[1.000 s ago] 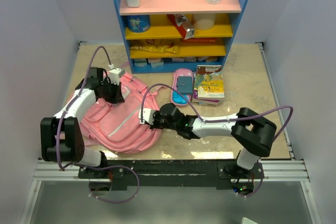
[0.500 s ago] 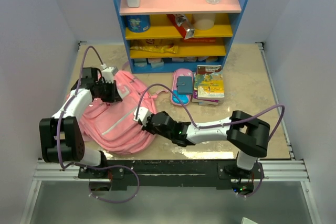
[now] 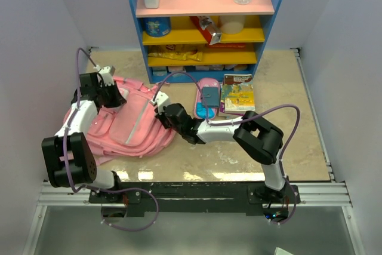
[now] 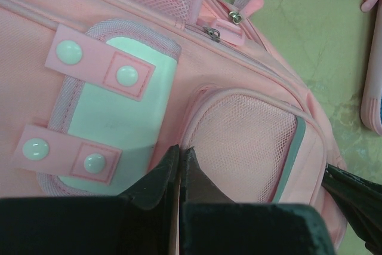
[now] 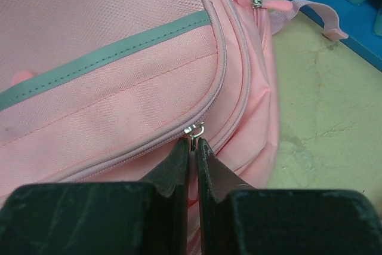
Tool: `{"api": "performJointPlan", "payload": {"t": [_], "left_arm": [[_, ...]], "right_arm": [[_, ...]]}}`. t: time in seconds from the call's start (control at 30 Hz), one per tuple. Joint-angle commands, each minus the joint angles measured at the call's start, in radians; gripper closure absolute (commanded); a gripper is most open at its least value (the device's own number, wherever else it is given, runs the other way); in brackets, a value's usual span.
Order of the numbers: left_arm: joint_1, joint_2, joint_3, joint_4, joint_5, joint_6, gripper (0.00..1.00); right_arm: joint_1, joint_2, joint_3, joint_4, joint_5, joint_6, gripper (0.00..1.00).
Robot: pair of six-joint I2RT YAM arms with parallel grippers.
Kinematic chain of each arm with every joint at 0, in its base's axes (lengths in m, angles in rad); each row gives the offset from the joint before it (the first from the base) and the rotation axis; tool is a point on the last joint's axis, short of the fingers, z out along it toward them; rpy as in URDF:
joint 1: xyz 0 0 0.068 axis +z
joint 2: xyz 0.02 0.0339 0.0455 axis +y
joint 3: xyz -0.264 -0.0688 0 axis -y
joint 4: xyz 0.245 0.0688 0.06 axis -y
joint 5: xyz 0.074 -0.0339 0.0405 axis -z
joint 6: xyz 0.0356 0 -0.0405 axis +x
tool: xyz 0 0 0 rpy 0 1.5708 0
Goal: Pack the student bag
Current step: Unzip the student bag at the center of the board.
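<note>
The student bag (image 3: 128, 129), a soft pink backpack, lies flat on the left of the table. My left gripper (image 3: 118, 100) is at its far left part. In the left wrist view it (image 4: 179, 150) is shut, pinching a fold of pink fabric between a white snap pocket (image 4: 113, 117) and a mesh pocket (image 4: 245, 141). My right gripper (image 3: 161, 113) is at the bag's right edge. In the right wrist view it (image 5: 193, 143) is shut on a pink zip pull whose metal ring (image 5: 194, 129) sits just past the tips, below a grey strip (image 5: 119, 52).
A blue, yellow and pink shelf (image 3: 203, 22) stands at the back with bottles, a can and snacks. A pink-and-blue pencil case (image 3: 207, 98) and a stack of books (image 3: 239, 97) lie right of the bag. White walls close in both sides.
Both grippers have moved toward the far left, still shut on the bag. The bag has shifted that way with them and spread flatter. The right arm now reaches further across the table.
</note>
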Motion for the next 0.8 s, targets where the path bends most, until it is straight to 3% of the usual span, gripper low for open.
{"api": "performJointPlan", "payload": {"t": [0.0, 0.17, 0.37, 0.63, 0.77], "left_arm": [[0.004, -0.043, -0.055, 0.118, -0.048, -0.034, 1.0], [0.005, -0.043, -0.108, 0.179, -0.124, -0.065, 1.0], [0.005, -0.059, -0.116, 0.281, -0.193, -0.16, 1.0], [0.005, -0.065, -0.118, 0.293, -0.187, -0.227, 1.0], [-0.005, -0.045, -0.096, 0.291, -0.113, -0.214, 1.0]], "right_arm": [[0.017, -0.036, 0.025, -0.014, -0.052, -0.036, 1.0], [0.089, -0.12, -0.103, -0.001, -0.172, -0.144, 1.0], [0.172, -0.197, -0.209, -0.01, -0.206, -0.092, 1.0], [0.272, -0.111, -0.108, -0.022, -0.235, 0.023, 1.0], [0.272, -0.097, -0.1, -0.031, -0.123, 0.074, 1.0]]}}
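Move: The right hand already holds the zipper pull by the far corner of the bag's front pocket; the pocket's near corner, where it is heading, lies about 11 cm back, 6 to its left and a little lower. The grey-green strip's middle is some 7 cm left and 2 back, the pencil case 20 cm right, 8 ahead and 8 lower. From the left hand, that near corner is roughly 17 cm back, 6 right and 4 lower; the card window is about 3 cm ahead, 4 left and 3 lower. Still pinching the zipper pull, the right hand drags it about 13 cm back along the pocket's edge towards the near corner at almost constant height, drifting some 4 cm left late in the stroke and turning nearly 20 degrees counter-clockwise. The left hand, its fingers still shut on the cloth edge beside the card window, sinks about 3.5 cm and eases 2.5 cm back, then stays there while the right keeps pulling. ##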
